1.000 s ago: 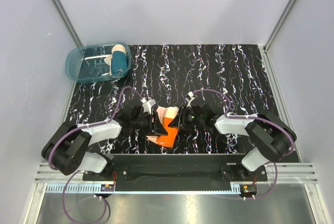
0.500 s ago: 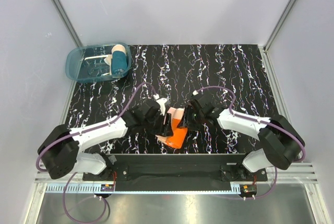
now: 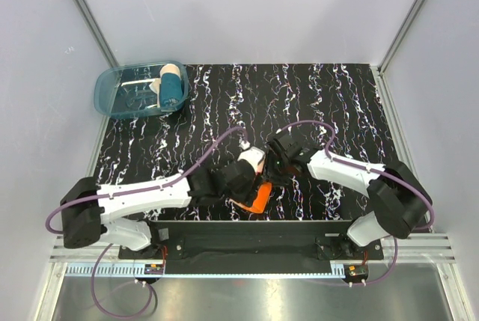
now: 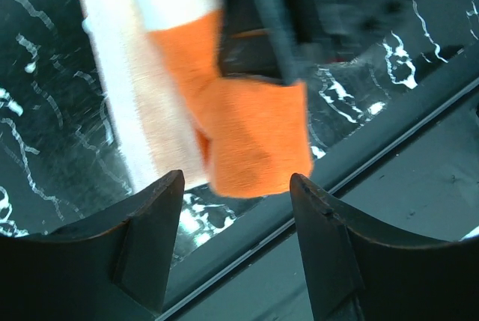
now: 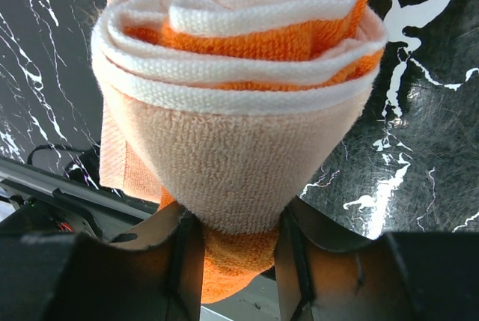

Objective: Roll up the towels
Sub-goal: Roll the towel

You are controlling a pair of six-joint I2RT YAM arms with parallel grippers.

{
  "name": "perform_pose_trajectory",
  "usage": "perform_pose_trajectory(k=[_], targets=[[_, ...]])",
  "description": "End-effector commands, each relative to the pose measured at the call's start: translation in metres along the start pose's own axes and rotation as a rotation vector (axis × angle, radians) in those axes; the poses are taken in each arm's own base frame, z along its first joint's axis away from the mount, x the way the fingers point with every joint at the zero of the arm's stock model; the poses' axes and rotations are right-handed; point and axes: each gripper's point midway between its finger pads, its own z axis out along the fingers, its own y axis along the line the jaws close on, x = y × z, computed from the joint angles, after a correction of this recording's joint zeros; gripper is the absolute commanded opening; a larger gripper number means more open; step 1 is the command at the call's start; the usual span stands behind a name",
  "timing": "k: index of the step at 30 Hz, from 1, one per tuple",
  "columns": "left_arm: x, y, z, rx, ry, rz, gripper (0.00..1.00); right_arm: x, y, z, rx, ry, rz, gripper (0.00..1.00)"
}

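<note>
The orange towel [image 5: 239, 111] is rolled into a thick coil, its layered cream edges facing the right wrist camera. My right gripper [image 5: 232, 239] is shut on the coil's lower end. From above, this towel [image 3: 259, 197] lies near the table's front edge between both grippers, with the right gripper [image 3: 268, 175] over it. My left gripper [image 4: 236, 186] stands open just short of the orange towel [image 4: 254, 141], nothing between its fingers. In the top view the left gripper [image 3: 251, 185] sits against the towel's left side. The teal-blue towel [image 3: 171, 90] lies rolled in the tub.
A translucent blue plastic tub [image 3: 120, 95] sits at the back left corner of the black marbled table [image 3: 337, 104]. The table's front rail [image 4: 359, 186] runs just below the orange towel. White walls enclose the table on three sides.
My left arm has reached to the right toward the right gripper and its jaws have widened. The orange towel has shifted right and is more tightly bunched.
</note>
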Motion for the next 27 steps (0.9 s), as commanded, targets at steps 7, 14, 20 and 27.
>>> perform_pose_trajectory(k=[7,14,20,27], targets=[[-0.004,-0.03,0.024,-0.106,-0.02,0.146,0.66,0.014,-0.036,0.005,0.188,0.054,-0.028,0.29],[0.02,-0.021,0.05,-0.202,0.048,0.174,0.69,0.016,-0.036,0.006,0.182,0.064,-0.036,0.29],[0.042,-0.014,0.066,-0.232,0.104,0.185,0.69,0.017,-0.035,0.007,0.177,0.079,-0.044,0.29],[0.067,-0.001,0.069,-0.243,0.141,0.157,0.65,0.016,-0.029,0.005,0.164,0.092,-0.05,0.35]])
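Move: The orange near end of the rolled towel lies about 8 cm below the left hand, some 3 cm to its right and 1 cm back. The right gripper's fingers, pinching the roll, are roughly 5 cm ahead of and 6 cm to the right of the left hand, 6 cm lower; the table's front edge runs about 7 cm behind the left hand. From the right hand that near end is 6 cm back, 3 cm left and 2 cm down. Swinging right and slightly back over the orange near end, the left hand then sinks, about 6 cm down and 3 cm right in all, tipping its fingers some 15 degrees steeper. Its wide-open fingers come down astride that end, close behind the right gripper. The right hand stays put and keeps its pinch on the roll. ##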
